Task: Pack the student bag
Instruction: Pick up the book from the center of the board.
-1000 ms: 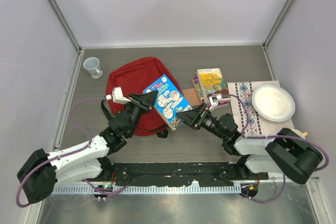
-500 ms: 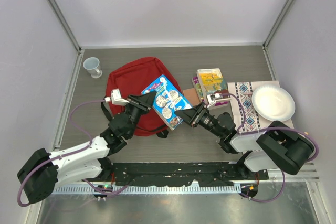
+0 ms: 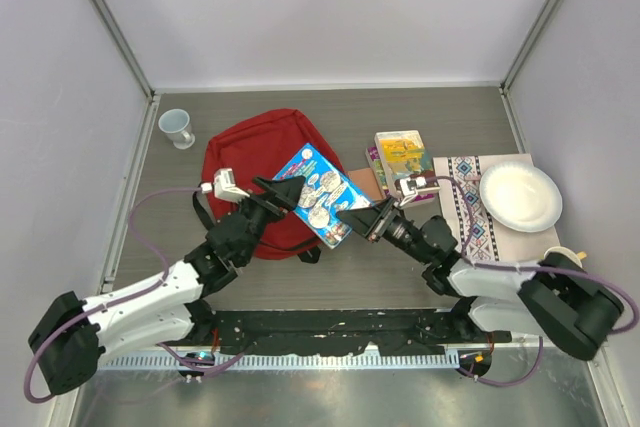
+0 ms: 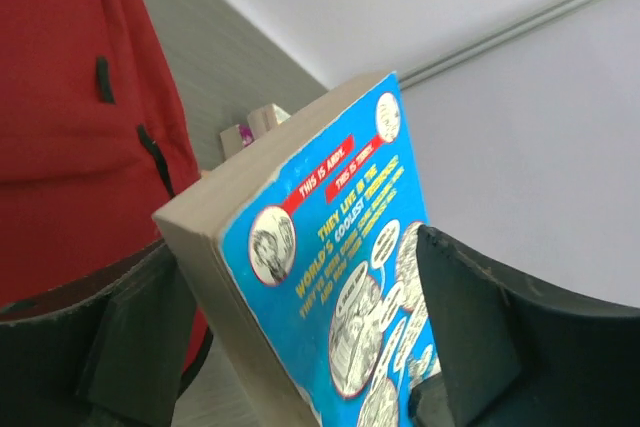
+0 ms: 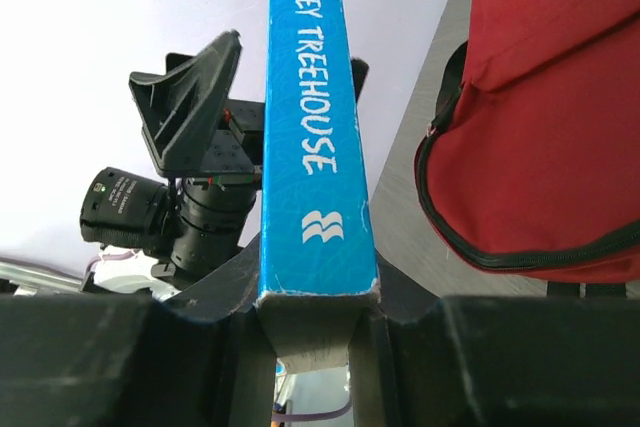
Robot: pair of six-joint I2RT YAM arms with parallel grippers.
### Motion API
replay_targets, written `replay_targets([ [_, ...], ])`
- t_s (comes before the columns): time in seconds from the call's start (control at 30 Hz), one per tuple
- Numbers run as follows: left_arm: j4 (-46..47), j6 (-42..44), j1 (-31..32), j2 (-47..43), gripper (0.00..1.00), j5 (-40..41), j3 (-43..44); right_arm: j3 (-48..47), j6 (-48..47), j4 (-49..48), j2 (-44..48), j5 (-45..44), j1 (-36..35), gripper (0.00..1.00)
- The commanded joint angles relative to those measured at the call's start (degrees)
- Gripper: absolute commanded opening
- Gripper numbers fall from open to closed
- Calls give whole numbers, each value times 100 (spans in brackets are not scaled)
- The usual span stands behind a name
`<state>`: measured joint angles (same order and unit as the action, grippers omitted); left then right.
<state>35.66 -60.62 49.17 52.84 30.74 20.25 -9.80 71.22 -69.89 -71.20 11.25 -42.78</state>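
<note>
The student bag (image 3: 255,152) is a red backpack lying flat at the table's left centre; it also shows in the left wrist view (image 4: 70,97) and the right wrist view (image 5: 560,97). A blue paperback book (image 3: 318,192) hangs tilted above the bag's right edge. My right gripper (image 3: 358,219) is shut on the book's lower corner, its jaws pinching the blue spine (image 5: 310,147). My left gripper (image 3: 287,190) stands open around the book's other end (image 4: 330,277), with a gap showing beside its left finger (image 4: 140,347).
A white cup (image 3: 178,128) stands at the far left. A stack of books (image 3: 400,157) lies right of the bag, beside a patterned cloth (image 3: 470,212) that carries a white paper plate (image 3: 520,197).
My right gripper has shut on the blue book. My left gripper, shut on it before, has opened. The book has hardly shifted.
</note>
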Motion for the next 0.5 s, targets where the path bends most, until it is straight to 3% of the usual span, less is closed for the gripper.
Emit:
replay_targets([
  [0.0,-1971,996,49,-484,99,-130,655,-136,-766,790,1115,-763,-2,1],
  [0.13,-3545,1877,49,-617,100,-94,1174,-425,-1573,3267,2398,-1772,51,1],
  [0.3,-4374,2668,67,-223,100,-515,1604,-1014,-2190,5700,3805,-3423,104,1],
  [0.47,-4603,3529,373,612,100,-1017,2035,-1576,-2745,6627,4272,-3919,121,1],
])
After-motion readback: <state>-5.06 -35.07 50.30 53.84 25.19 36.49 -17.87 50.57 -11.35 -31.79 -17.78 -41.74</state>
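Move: The blue book, already pinched in the right fingers, has its middle about 6 cm left and 4 ahead of the right hand; from the left hand it lies some 6 cm right, about level fore-and-aft and slightly below. The book stack on the way is about 14 cm right, 19 ahead and 17 below the right hand. The brown notebook lies some 5 cm right and 15 ahead, the red backpack 19 left and 15 ahead, both well below. The blue book stays pinched by its end in the right hand, which carries it about 10 cm right and a few forward towards the book stack, gathering speed while the wrist swings some 30 degrees clockwise and its left side dips. Already loosened, the left hand opens a little wider, rolls its left side up about 40 degrees and, after a brief hover, sinks roughly 5 cm over the backpack, edging back. ##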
